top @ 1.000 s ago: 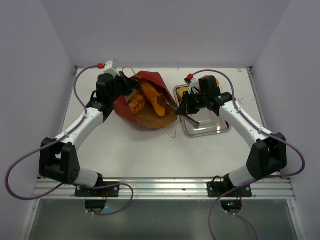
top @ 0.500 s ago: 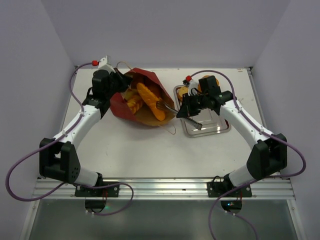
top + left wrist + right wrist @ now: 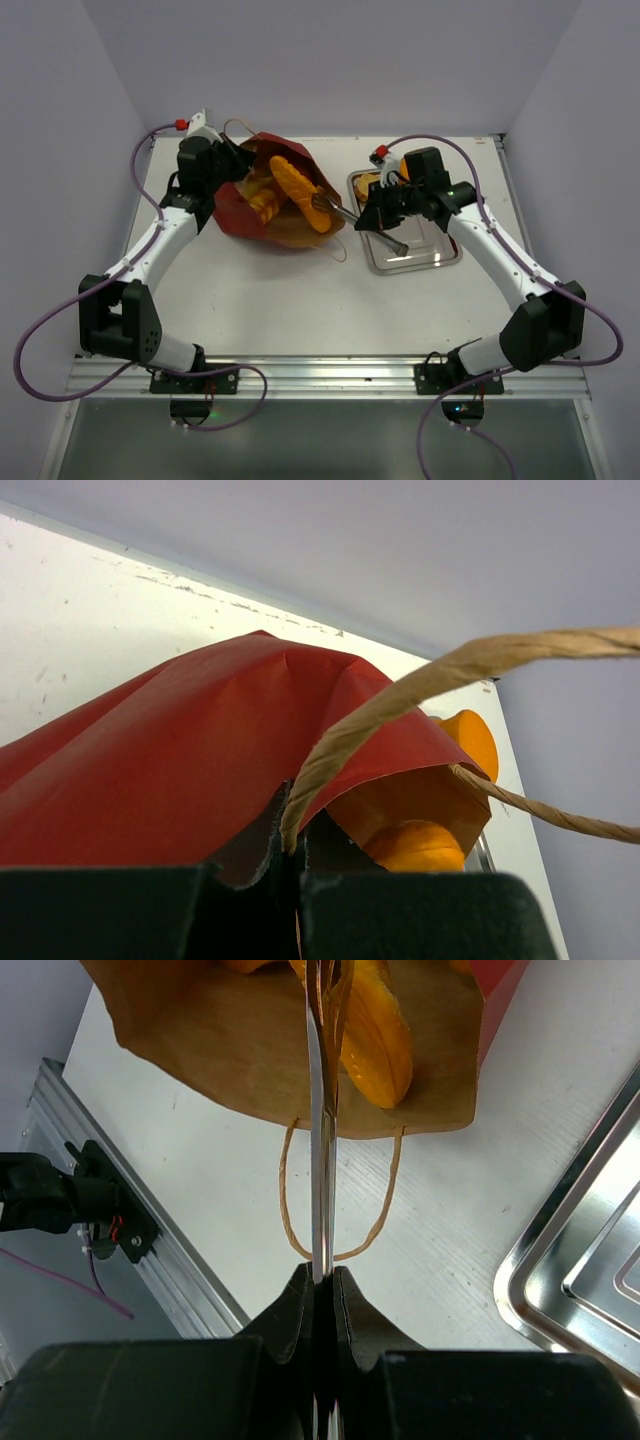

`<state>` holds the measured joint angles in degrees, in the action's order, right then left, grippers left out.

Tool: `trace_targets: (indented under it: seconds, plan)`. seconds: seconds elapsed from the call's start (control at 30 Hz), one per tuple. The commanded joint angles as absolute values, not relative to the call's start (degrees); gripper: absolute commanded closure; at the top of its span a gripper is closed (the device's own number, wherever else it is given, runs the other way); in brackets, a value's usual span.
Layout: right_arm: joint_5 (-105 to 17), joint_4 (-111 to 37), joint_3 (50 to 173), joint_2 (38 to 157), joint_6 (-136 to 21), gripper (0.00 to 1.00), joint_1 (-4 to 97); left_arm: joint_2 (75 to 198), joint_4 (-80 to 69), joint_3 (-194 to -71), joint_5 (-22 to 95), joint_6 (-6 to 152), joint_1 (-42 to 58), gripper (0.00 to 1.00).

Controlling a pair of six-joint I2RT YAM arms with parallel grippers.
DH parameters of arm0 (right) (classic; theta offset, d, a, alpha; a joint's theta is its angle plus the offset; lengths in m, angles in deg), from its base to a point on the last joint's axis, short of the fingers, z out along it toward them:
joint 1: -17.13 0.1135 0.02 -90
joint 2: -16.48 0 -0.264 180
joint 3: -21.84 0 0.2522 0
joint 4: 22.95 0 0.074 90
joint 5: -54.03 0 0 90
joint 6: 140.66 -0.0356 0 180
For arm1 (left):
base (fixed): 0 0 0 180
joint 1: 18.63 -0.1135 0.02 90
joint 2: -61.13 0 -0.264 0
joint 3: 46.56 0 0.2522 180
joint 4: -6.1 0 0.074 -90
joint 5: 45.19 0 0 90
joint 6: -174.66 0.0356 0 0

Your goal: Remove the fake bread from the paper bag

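The red paper bag [image 3: 250, 208] lies on its side at the back left, brown mouth toward the tray. My left gripper [image 3: 230, 160] is shut on its upper rim at the root of a loop handle [image 3: 400, 695], holding that side up. Fake bread shows inside: a long golden loaf [image 3: 296, 188] and a smaller orange piece [image 3: 262, 203]. My right gripper [image 3: 376, 218] is shut on metal tongs [image 3: 338, 211], whose tips sit at the long loaf [image 3: 378, 1040] in the bag's mouth. In the left wrist view, orange bread [image 3: 415, 845] peeks from under the red paper [image 3: 180, 770].
A shiny steel tray [image 3: 440, 258] stands right of the bag, with orange bread pieces [image 3: 367, 183] at its back end. The bag's lower handle loop [image 3: 340, 1222] sticks out above the white table. The tray's corner [image 3: 570, 1280] is close to my right gripper [image 3: 322, 1280].
My left gripper has moved back and to the left, lifting the bag's rim; the bag has shifted left and its mouth stands higher. The right arm has shifted a little, tongs still at the loaf.
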<state>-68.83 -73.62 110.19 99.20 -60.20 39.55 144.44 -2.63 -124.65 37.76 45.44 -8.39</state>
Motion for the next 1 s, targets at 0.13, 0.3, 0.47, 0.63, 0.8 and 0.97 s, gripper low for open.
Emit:
trace_targets:
  seconds: [0.13,0.3,0.47,0.63,0.8,0.97]
  plan:
    - [-71.7,-71.6,114.5,95.8,-59.4,1.00,39.4,145.3,-2.4,-127.8,37.9,46.7,-9.1,1.00]
    - [-72.0,-71.5,114.9,95.1,-59.4,1.00,39.4,145.7,-3.0,-128.3,37.9,46.9,-9.3,1.00]
    - [-72.1,-71.6,114.8,93.5,-59.4,1.00,39.3,146.2,-3.7,-129.1,37.9,47.0,-9.7,1.00]
    - [-71.4,-71.7,114.5,91.0,-58.9,1.00,39.0,146.6,-4.2,-129.8,38.0,47.2,-10.0,1.00]
    - [-71.6,-71.7,115.0,89.2,-59.4,1.00,37.6,146.6,-4.7,-129.9,38.0,47.6,-10.3,1.00]
    - [-73.2,-71.7,115.8,87.5,-60.2,1.00,33.9,146.2,-5.5,-129.8,38.0,48.3,-10.8,1.00]
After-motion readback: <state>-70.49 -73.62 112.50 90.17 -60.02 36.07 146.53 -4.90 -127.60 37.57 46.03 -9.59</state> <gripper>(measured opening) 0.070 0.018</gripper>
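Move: Ahead and to the right of the right hand lies the tray that the bread is being taken to, its middle about 8 cm farther out, 12 cm to the right and 17 cm below; the flat bread on it is 15 cm ahead, 2 cm right. The long loaf already in the tongs sits some 9 cm ahead, 15 cm left and 7 cm lower, the bag 10 cm ahead, 22 cm left. From the left hand that loaf is roughly 13 cm right, 5 cm back and 11 cm below. Lifting the long loaf in the still-closed tongs, the right hand rises about 7 cm, drawing it up out of the bag's mouth, and near the end also eases some 2 cm to the right, towards the tray side. The wrist tips the tongs up by roughly 10 degrees. The left hand keeps its pinch on the bag's rim by the handle and creeps about 1 cm forward. ##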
